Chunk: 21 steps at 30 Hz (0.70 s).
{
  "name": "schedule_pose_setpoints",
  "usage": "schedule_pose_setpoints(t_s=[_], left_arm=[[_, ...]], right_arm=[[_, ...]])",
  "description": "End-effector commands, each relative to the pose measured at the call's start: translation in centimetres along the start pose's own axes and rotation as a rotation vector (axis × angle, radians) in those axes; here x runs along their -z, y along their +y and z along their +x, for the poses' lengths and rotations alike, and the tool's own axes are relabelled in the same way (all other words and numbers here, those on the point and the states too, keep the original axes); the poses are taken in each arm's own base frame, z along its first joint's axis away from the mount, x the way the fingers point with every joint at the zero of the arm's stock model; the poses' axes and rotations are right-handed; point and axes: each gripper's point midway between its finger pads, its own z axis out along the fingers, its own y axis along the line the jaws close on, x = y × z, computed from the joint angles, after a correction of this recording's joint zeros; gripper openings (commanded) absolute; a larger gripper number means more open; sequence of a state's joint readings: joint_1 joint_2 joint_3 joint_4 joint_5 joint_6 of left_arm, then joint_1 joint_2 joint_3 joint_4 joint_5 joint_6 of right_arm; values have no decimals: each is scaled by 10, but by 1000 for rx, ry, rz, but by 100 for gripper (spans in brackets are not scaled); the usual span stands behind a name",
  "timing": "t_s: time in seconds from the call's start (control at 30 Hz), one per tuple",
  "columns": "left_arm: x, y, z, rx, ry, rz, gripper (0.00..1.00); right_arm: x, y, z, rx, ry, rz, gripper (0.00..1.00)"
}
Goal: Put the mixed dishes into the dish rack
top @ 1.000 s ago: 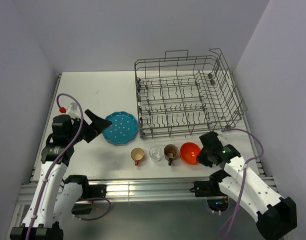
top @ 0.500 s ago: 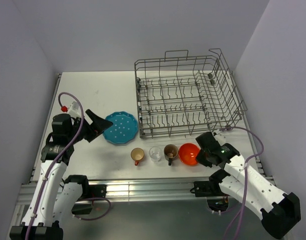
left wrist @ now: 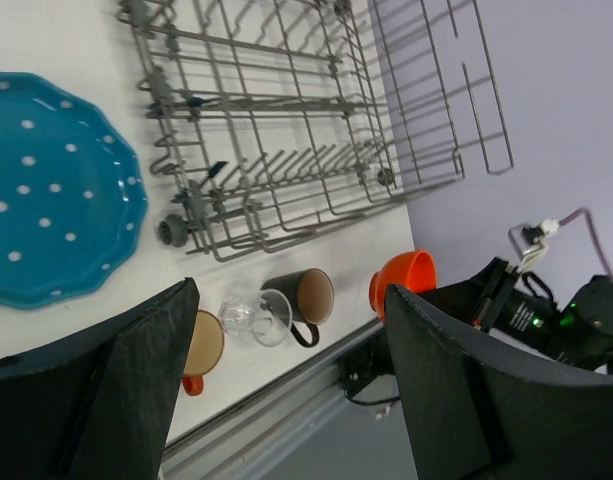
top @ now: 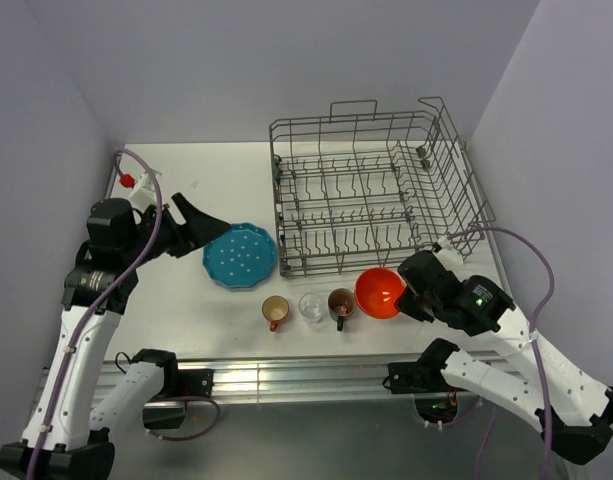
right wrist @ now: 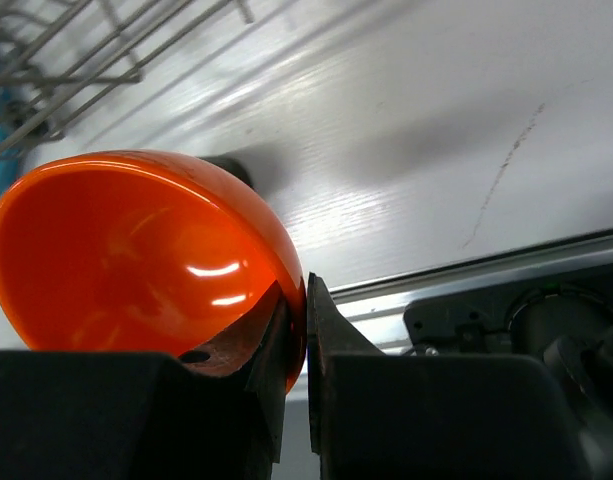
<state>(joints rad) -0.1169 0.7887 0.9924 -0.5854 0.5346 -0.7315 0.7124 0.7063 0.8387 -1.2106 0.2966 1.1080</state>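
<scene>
The grey wire dish rack (top: 371,200) stands at the back right with no dishes in it. The teal white-dotted plate (top: 241,256) lies flat to its left. The small orange cup (top: 275,311), the clear glass (top: 311,307) and the dark brown mug (top: 342,303) stand in a row near the table's front edge. My right gripper (top: 411,290) is shut on the rim of the orange-red bowl (right wrist: 136,250) and holds it tilted above the table, right of the mug. My left gripper (top: 201,228) is open and empty, in the air just left of the plate.
The table's front edge and a metal rail (top: 286,375) run just below the row of cups. Walls close in on the left, back and right. The left wrist view shows the plate (left wrist: 46,190), the rack (left wrist: 276,130) and the bowl (left wrist: 401,280).
My right gripper has lifted the orange-red bowl off the table and tipped it. My left arm has risen, still open.
</scene>
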Motion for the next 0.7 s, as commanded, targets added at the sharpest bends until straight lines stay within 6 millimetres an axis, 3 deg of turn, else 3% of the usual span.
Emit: schedule_pose_setpoints(t_s=[0.0,0.17,0.33,0.67], left_arm=[[-8,-24,1,-76,50,26,82],[-28,-61,16,-136,126,47,81],[-40,-77,21,-171,148,37,80],[-57,-88,56,-224,253,23,79]], right_arm=[[31,15,-18,33,-58,-37,0],[60,47,-41,121,-130,-52,0],[72,90,-60,226,-182,-92,0],[65,133,-78,352,-253,-92,0]])
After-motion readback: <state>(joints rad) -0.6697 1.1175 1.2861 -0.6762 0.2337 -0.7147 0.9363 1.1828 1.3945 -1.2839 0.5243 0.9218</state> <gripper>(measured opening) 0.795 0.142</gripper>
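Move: The left hand, open and empty, has the orange bowl some 34 cm to its right, 9 cm back and 15 cm lower; the blue plate lies almost under it, about 4 cm ahead, 2 cm right and 30 cm down. The right hand already holds the bowl, its middle about 5 cm left and 1 cm ahead; the dish rack's middle is roughly 26 cm ahead, 6 cm left, 7 cm lower. The brown mug stands about 12 cm left, 1 cm ahead, 10 cm lower. Upward first, about 10 cm, the right arm lifts the orange bowl by its rim, then swings it forward and left nearly level towards the rack and the left hand, turning some 15 degrees counter-clockwise while its left side dips. Meanwhile the left hand sweeps about 12 cm right towards the bowl, turning clockwise, fingers still open and touching nothing. ##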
